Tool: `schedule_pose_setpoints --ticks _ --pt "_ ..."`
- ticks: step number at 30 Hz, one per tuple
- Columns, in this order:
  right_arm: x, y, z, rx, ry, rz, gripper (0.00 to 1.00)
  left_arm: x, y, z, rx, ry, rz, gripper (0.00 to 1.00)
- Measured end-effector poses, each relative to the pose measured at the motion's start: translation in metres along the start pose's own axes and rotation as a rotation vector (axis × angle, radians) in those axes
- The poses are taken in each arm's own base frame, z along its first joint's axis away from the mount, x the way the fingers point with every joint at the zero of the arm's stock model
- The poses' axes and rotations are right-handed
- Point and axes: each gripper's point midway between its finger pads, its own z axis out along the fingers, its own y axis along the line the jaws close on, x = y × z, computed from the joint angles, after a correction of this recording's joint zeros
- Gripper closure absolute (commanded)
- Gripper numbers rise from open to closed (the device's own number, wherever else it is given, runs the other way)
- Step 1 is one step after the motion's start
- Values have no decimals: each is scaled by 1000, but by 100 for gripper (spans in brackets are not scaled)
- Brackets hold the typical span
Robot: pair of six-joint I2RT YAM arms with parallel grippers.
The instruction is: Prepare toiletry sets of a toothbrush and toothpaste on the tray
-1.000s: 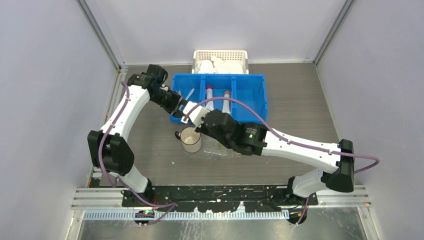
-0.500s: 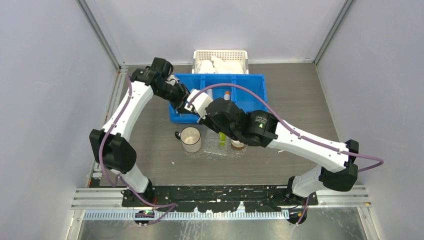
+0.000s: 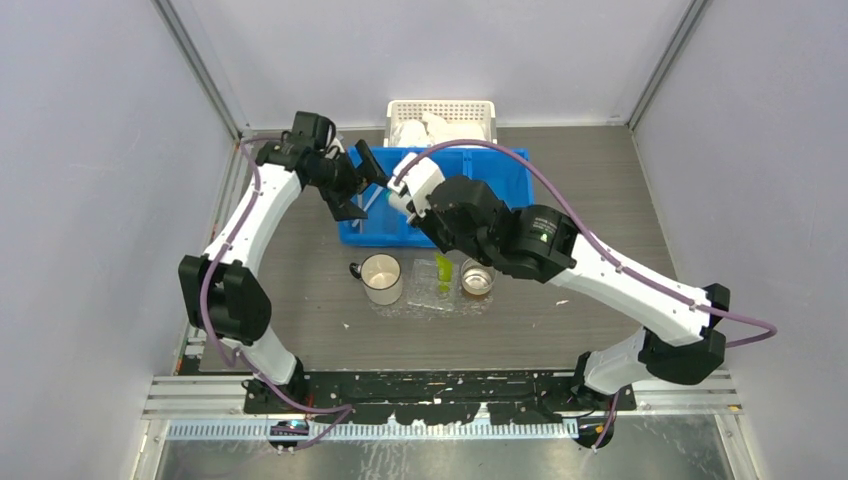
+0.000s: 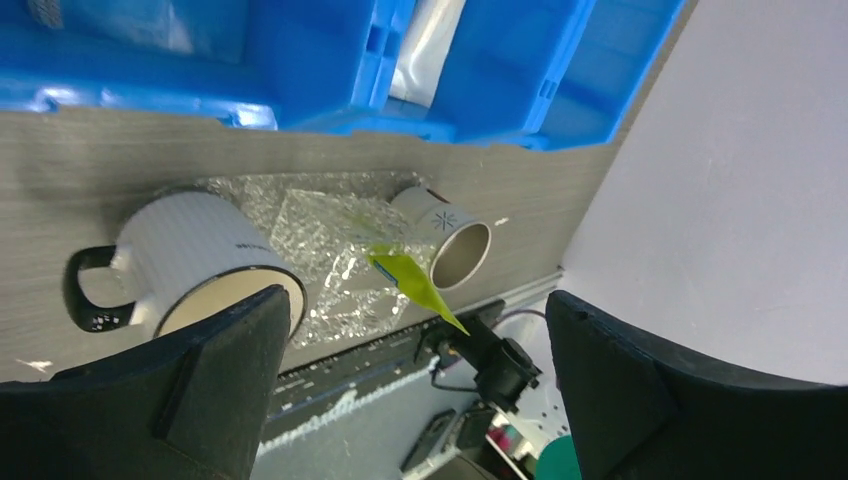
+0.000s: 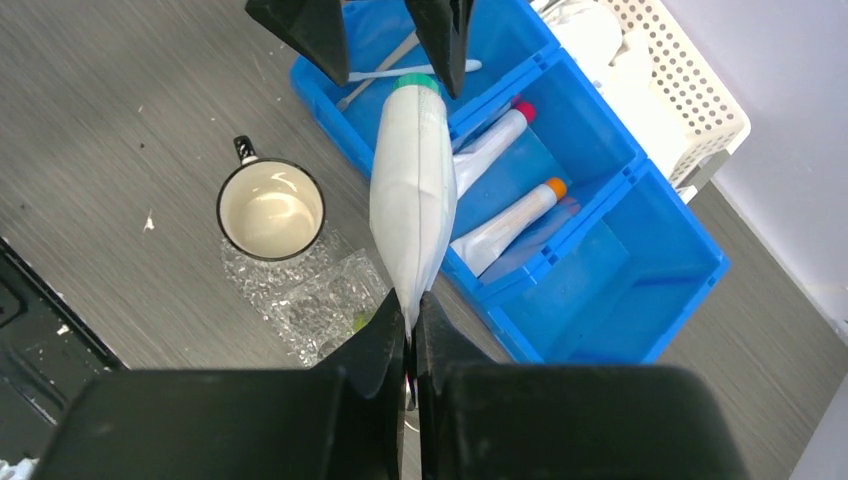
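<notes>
My right gripper (image 5: 412, 345) is shut on the flat end of a white toothpaste (image 5: 412, 200) tube with a green cap, held above the blue bin (image 5: 600, 310). My left gripper (image 3: 358, 188) stands wide open, and its fingers (image 5: 300, 25) flank the tube's cap without touching it. A white toothbrush (image 5: 400, 72) lies in the bin's left compartment. The clear tray (image 3: 432, 290) sits in front of the bin with a green toothpaste (image 4: 410, 280) tube on it. In the left wrist view the tube's green cap is between the left gripper (image 4: 415, 390) fingers.
Two more white tubes, one red-capped (image 5: 490, 145) and one orange-capped (image 5: 510, 225), lie in the bin's middle compartment. A white mug (image 3: 381, 277) stands left of the tray, a small cup (image 3: 477, 280) right of it. A white perforated basket (image 3: 441, 112) is behind the bin.
My left gripper has opened wide off the tube's cap end. Both grippers moved a little farther back over the bin, uncovering the tray and the small cup.
</notes>
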Motion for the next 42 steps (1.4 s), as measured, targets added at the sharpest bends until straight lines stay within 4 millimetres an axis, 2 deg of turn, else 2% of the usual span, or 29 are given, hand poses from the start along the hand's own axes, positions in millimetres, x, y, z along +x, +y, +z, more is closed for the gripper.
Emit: schedule_pose_setpoints --ticks 5,10,11,16,18,22,26,33,42 --pt "-11 -7 6 7 67 4 98 -19 2 -16 -66 -124 96 0" --pt "-54 -6 13 -14 85 59 98 -31 6 -55 -143 -289 196 0" --pt "-54 -5 15 -19 95 70 98 -31 7 -64 -153 -317 211 0" --pt "-23 -3 22 -33 246 132 97 -25 21 -93 -208 -409 282 0" --pt "-7 0 24 -33 315 149 97 -20 31 -96 -237 -415 299 0" --pt "15 8 26 -34 421 194 97 -15 50 -89 -291 -388 314 0" --pt "26 17 27 -45 478 234 97 -11 64 -82 -327 -361 321 0" --pt "43 34 45 -57 557 273 98 -5 69 -85 -329 -362 340 0" --pt "55 39 54 -20 603 309 100 0 80 -79 -344 -342 349 0"
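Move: The right gripper already holds the green-capped white toothpaste by its tail. The free spot on the clear tray lies about 34 cm below this hand, some 2 cm ahead and 3 cm to its left. On the tray, the mug stands about 12 cm left and 2 cm ahead of the hand, the lime-green toothpaste 2 cm right and 4 cm ahead, and the tumbler 9 cm right and 2 cm ahead. From the left hand, the spot is roughly 11 cm back, 10 cm right and 22 cm below. Keep the right gripper shut on the toothpaste's tail; lift it about 4 cm, easing forward and left, then lower it some 12 cm towards the clear tray while tipping the cap end down about 35 degrees. Meanwhile swing the empty, wide-open left gripper about 10 cm left and then back, away from the tube, rising and sinking again as its fingers swing in to point more steeply down. ##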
